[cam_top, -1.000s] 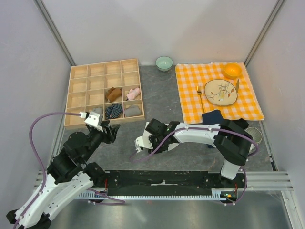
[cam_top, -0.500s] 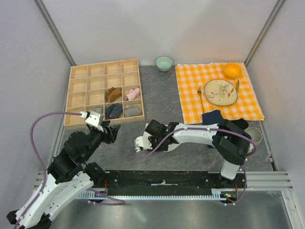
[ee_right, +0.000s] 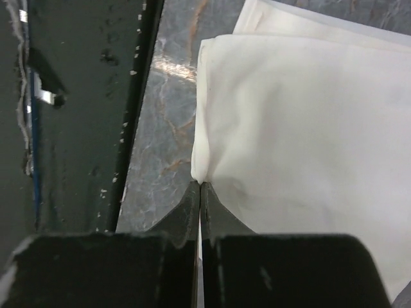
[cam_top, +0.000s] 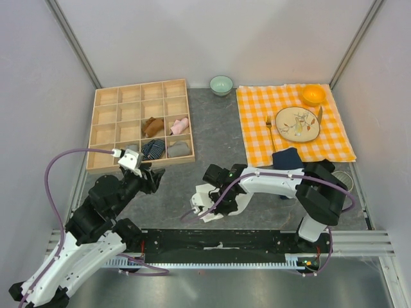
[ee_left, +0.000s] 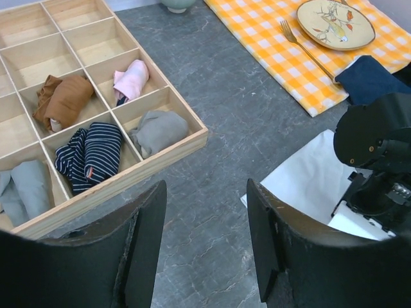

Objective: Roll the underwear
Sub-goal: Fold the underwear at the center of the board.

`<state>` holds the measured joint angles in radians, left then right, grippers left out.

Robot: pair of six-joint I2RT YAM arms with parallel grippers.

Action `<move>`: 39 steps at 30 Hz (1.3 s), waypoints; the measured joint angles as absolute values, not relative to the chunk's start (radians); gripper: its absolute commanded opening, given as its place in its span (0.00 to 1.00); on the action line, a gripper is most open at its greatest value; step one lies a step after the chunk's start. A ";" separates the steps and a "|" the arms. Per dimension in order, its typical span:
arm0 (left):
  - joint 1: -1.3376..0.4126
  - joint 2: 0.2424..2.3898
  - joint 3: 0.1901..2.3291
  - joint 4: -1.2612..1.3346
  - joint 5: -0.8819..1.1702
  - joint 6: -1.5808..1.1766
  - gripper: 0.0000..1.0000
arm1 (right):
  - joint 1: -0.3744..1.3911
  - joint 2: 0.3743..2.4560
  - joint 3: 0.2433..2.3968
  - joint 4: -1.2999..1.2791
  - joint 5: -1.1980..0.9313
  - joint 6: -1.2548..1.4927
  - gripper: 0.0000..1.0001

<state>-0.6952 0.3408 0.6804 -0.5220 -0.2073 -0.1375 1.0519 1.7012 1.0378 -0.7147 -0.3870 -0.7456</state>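
Observation:
The cream-white underwear (ee_right: 302, 122) lies flat on the grey table close to the near edge, also seen in the top view (cam_top: 226, 206) and the left wrist view (ee_left: 307, 179). My right gripper (ee_right: 200, 185) is shut on the middle of its near edge, the cloth pinched between the fingertips; from above the gripper (cam_top: 208, 206) sits low over that edge. A rust-brown underwear (cam_top: 152, 126) lies rolled in a tray compartment (ee_left: 64, 99). My left gripper (ee_left: 205, 237) hovers open and empty over bare table, left of the white cloth (cam_top: 151, 178).
The wooden divided tray (cam_top: 187, 115) at the back left also holds a dark striped sock bundle (cam_top: 153, 149), a pink roll (cam_top: 179, 125) and a grey roll (cam_top: 179, 148). The orange checked cloth (cam_top: 257, 131) carries a plate (cam_top: 297, 124) and an orange bowl (cam_top: 313, 94). A navy cloth (cam_top: 287, 157) lies beside the right arm.
My right gripper has closed onto the white underwear's near edge and shifted slightly right and toward the near edge. The left gripper has barely moved and stays open.

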 measured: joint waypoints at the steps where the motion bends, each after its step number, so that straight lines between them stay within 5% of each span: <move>1: -0.695 0.345 0.680 -0.522 -0.204 -0.138 0.59 | 1.052 1.694 1.038 -0.731 -0.396 -0.749 0.00; 39: -0.688 0.366 0.680 -0.522 -0.173 -0.138 0.59 | 0.806 1.998 1.496 -1.012 -0.439 -0.879 0.03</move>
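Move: The right hand, low over the board, keeps the underwear's near edge pinched; the underwear's middle lies about 6 cm ahead of it, its far edge roughly 12 cm straight ahead. The grey roll in the divided box is some 22 cm ahead and 15 cm left of the hand, the navy cloth about 15 cm ahead and 23 cm right. From the left hand, the underwear's middle lies about 20 cm right, 2 cm back and 24 cm below. Forward in a low arc, the right hand carries the pinched near edge over the underwear towards its far edge. It first lifts about 4 cm, then travels on while sinking, ending roughly 10 cm ahead and slightly lower than it began, fingers still shut on the cloth and pointing down. ##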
